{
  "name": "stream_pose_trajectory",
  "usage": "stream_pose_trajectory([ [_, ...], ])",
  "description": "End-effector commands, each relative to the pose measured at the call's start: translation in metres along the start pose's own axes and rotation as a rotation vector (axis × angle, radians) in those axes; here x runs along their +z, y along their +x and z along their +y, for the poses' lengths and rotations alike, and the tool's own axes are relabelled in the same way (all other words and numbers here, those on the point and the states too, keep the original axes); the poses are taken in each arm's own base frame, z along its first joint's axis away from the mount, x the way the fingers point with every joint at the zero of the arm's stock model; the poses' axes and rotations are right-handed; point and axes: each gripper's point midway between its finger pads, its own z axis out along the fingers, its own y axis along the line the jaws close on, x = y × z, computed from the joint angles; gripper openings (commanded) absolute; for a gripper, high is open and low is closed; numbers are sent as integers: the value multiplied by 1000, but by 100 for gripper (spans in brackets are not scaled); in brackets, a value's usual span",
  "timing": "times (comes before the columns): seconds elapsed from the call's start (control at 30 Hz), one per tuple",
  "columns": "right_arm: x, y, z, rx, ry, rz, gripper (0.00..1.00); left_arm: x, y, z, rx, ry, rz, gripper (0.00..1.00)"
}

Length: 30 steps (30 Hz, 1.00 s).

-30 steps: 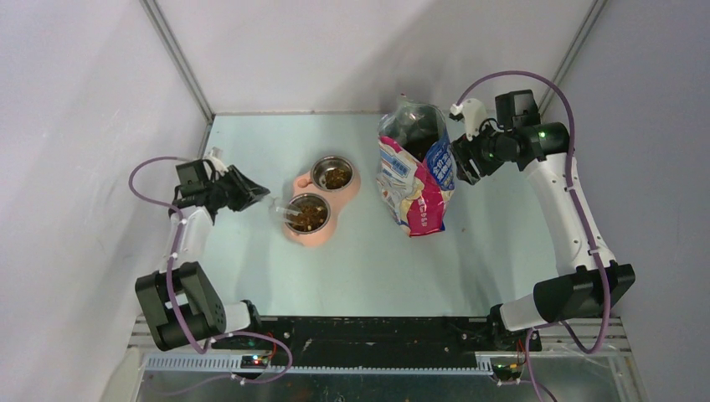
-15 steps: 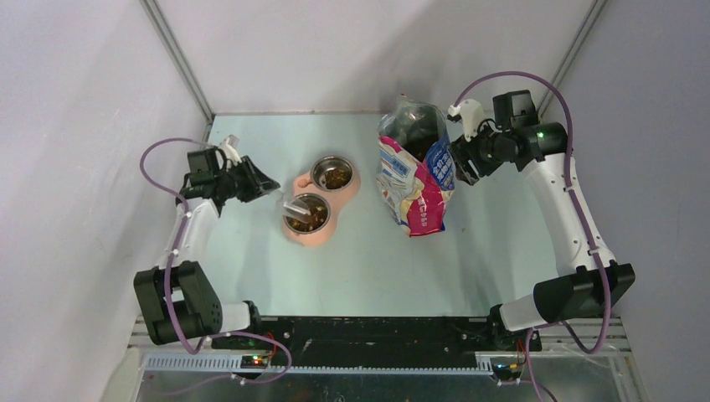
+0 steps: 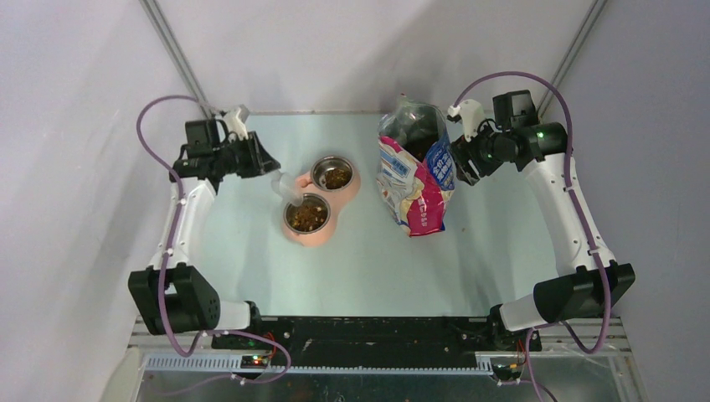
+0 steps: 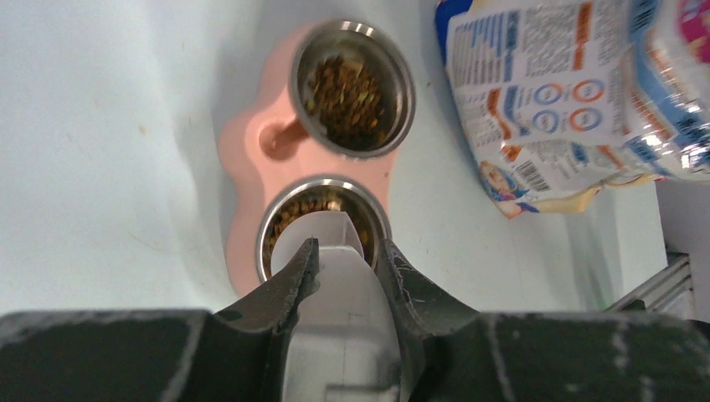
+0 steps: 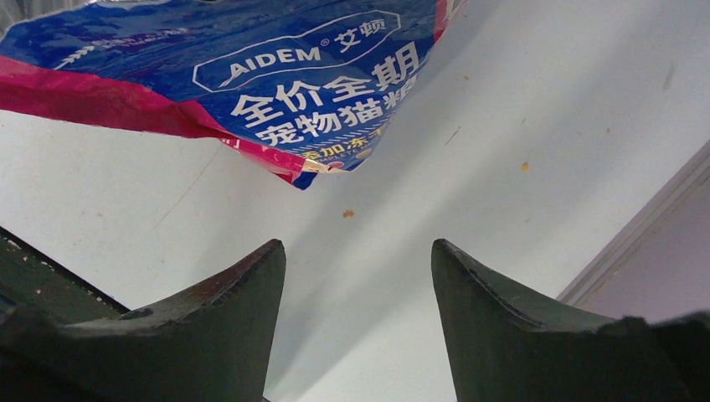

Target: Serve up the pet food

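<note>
Pet food [image 3: 306, 216] fills the near steel bowl [image 4: 373, 216] of a pink double feeder [image 3: 322, 234], and more pet food [image 4: 347, 88] lies in the far bowl [image 3: 335, 174]. My left gripper [image 3: 266, 163] is shut on the handle of a translucent scoop [image 3: 289, 186], which hangs over the near bowl's left rim. In the left wrist view the scoop [image 4: 335, 276] sits between the fingers of the gripper [image 4: 350, 243] and hides part of the near bowl. My right gripper [image 3: 459, 159] stands open just right of the cat food bag [image 3: 414, 180], holding nothing.
The bag stands upright with its top open at the back right; its blue printed side [image 5: 285, 92] fills the top of the right wrist view, above the open right gripper [image 5: 356, 244]. A stray kibble bit [image 5: 347, 213] lies on the table. Grey walls close in on three sides.
My left arm has swung toward the back of the table and lifted the scoop from inside the near bowl to above its left rim. The right arm has not moved.
</note>
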Motion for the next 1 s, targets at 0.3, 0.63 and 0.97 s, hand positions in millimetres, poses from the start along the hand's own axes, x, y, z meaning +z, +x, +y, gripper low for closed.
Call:
stream_pose_trajectory([
  [0.3, -36, -28, -23, 115, 49, -138, 71, -51, -165, -189, 382, 382, -375, 0],
  [0.63, -45, -20, -32, 163, 105, -146, 71, -28, -162, -322, 448, 742, -319, 0],
  [0.97, -50, -20, -39, 174, 151, -171, 71, 82, -84, -337, 539, 625, -128, 0],
])
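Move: The open pet food bag stands about 36 cm to the right of the scoop-holding left hand, roughly level with it in reach, its middle some 8 cm lower. The near bowl lies 9 cm right and 3 cm back, about 19 cm below this hand; the far bowl is 15 cm right and 9 cm ahead, equally low. From the right hand, the bag's middle is about 14 cm left, 3 cm ahead and 12 cm below. The scoop, still gripped by the left hand, is swept up off the near bowl and about 30 cm to the right in a high arc over the bag's rim, then comes down some 10 cm into the mouth while the wrist swings clockwise by about 40 degrees. Still open and empty, the right hand backs off a few centimetres right and up from the bag. ##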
